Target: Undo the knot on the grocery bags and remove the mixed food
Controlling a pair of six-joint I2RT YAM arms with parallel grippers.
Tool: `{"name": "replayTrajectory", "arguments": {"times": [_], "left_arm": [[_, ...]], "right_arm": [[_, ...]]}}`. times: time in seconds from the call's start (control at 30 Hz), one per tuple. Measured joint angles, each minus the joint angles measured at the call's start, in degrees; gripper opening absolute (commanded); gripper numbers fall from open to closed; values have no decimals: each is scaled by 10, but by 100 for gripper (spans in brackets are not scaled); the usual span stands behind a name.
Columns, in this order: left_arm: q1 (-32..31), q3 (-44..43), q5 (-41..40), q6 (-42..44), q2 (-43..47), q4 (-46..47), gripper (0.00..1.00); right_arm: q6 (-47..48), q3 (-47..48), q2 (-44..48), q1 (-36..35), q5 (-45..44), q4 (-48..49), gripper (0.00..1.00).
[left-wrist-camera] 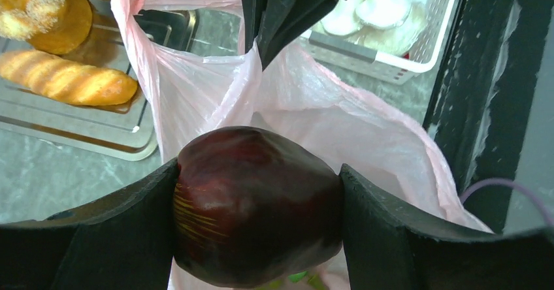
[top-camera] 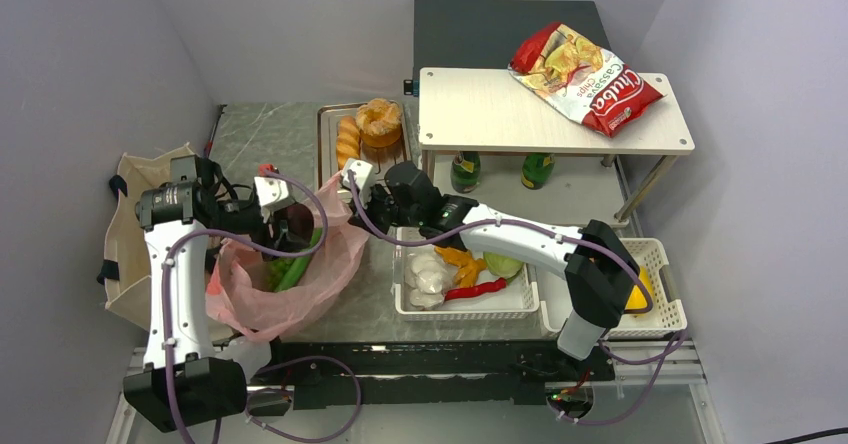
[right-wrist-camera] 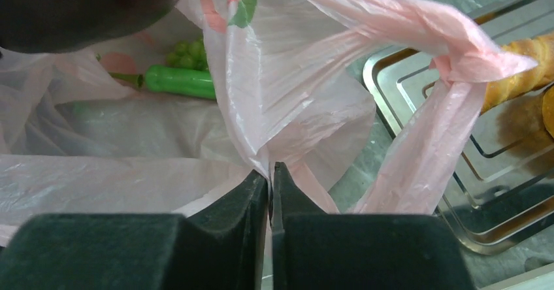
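The pink grocery bag (top-camera: 300,289) lies open on the table left of centre, and the beige tote (top-camera: 125,234) sits beside it at the far left. My left gripper (left-wrist-camera: 259,168) is shut on a dark red fruit (left-wrist-camera: 258,205), held just above the bag's mouth (top-camera: 296,226). My right gripper (right-wrist-camera: 270,172) is shut on the bag's thin rim and holds it up. One pink handle (right-wrist-camera: 467,64) still has a twisted knot. Inside the bag lie a long green vegetable (right-wrist-camera: 179,81) and green grapes (right-wrist-camera: 189,51).
A white basket (top-camera: 465,309) holds garlic (top-camera: 425,274) and cabbage (top-camera: 503,264). A metal tray (top-camera: 327,154) carries a ring bun (top-camera: 380,119) and a baguette (top-camera: 347,139). A white shelf (top-camera: 500,114) bears a red chips bag (top-camera: 585,79). A second basket (top-camera: 665,314) stands at the right.
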State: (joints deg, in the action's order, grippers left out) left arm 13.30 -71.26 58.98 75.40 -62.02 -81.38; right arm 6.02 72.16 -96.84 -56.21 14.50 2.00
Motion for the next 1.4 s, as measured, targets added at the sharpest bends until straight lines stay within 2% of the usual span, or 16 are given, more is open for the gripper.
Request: {"name": "replayTrajectory", "arguments": {"times": [0.07,0.2,0.3,0.4,0.63,0.8,1.0,1.13,1.4], "left_arm": [[6,14,12,-16,4,7,5],[12,24,37,-26,8,8,5],[-7,4,56,-19,14,-9,4],[-56,-11,61,-16,45,-5,2],[-131,10,59,-74,188,85,0],[-170,34,55,-96,215,157,0],[-280,67,16,-142,186,257,0],[-360,99,-41,-196,179,399,0],[-428,139,-141,-258,168,617,0]], "right_arm": [[2,6,0,1,9,-9,17],[1,17,1,5,19,-21,55],[-1,30,1,10,31,-38,61],[-7,52,2,17,47,-54,65],[-26,70,63,43,110,-89,89],[-24,70,150,51,130,-136,91],[-22,71,238,52,124,-177,99],[-42,92,262,56,130,-225,100],[-133,79,263,58,132,-218,100]]}}
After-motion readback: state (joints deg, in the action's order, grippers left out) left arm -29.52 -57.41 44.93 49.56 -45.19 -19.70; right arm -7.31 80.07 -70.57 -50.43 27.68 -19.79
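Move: The left gripper holds the dark red vegetable; the right gripper, where it is headed, is about 12 cm to its right, 5 cm ahead and 5 cm lower, so the vegetable is some 12 cm left, 5 cm back and 5 cm above the right hand, which pinches the pink bag's rim. From the right hand, the bread tray is about 30 cm straight ahead and the vegetable basket roughly 21 cm right and 3 cm ahead, both on the table some 17 cm below. The right fingers open wide and let go of the bag's rim as the hand climbs nearly 20 cm, backing off and shifting right by lesser amounts, to end agape and facing the dark red vegetable from its right side. The left hand keeps its grip on the vegetable and carries it up and back, then rightward and forward while still rising, for a net shift of about 14 cm right and 10 cm up towards the right gripper, its wrist turning until the fingers point nearly level to the right. ##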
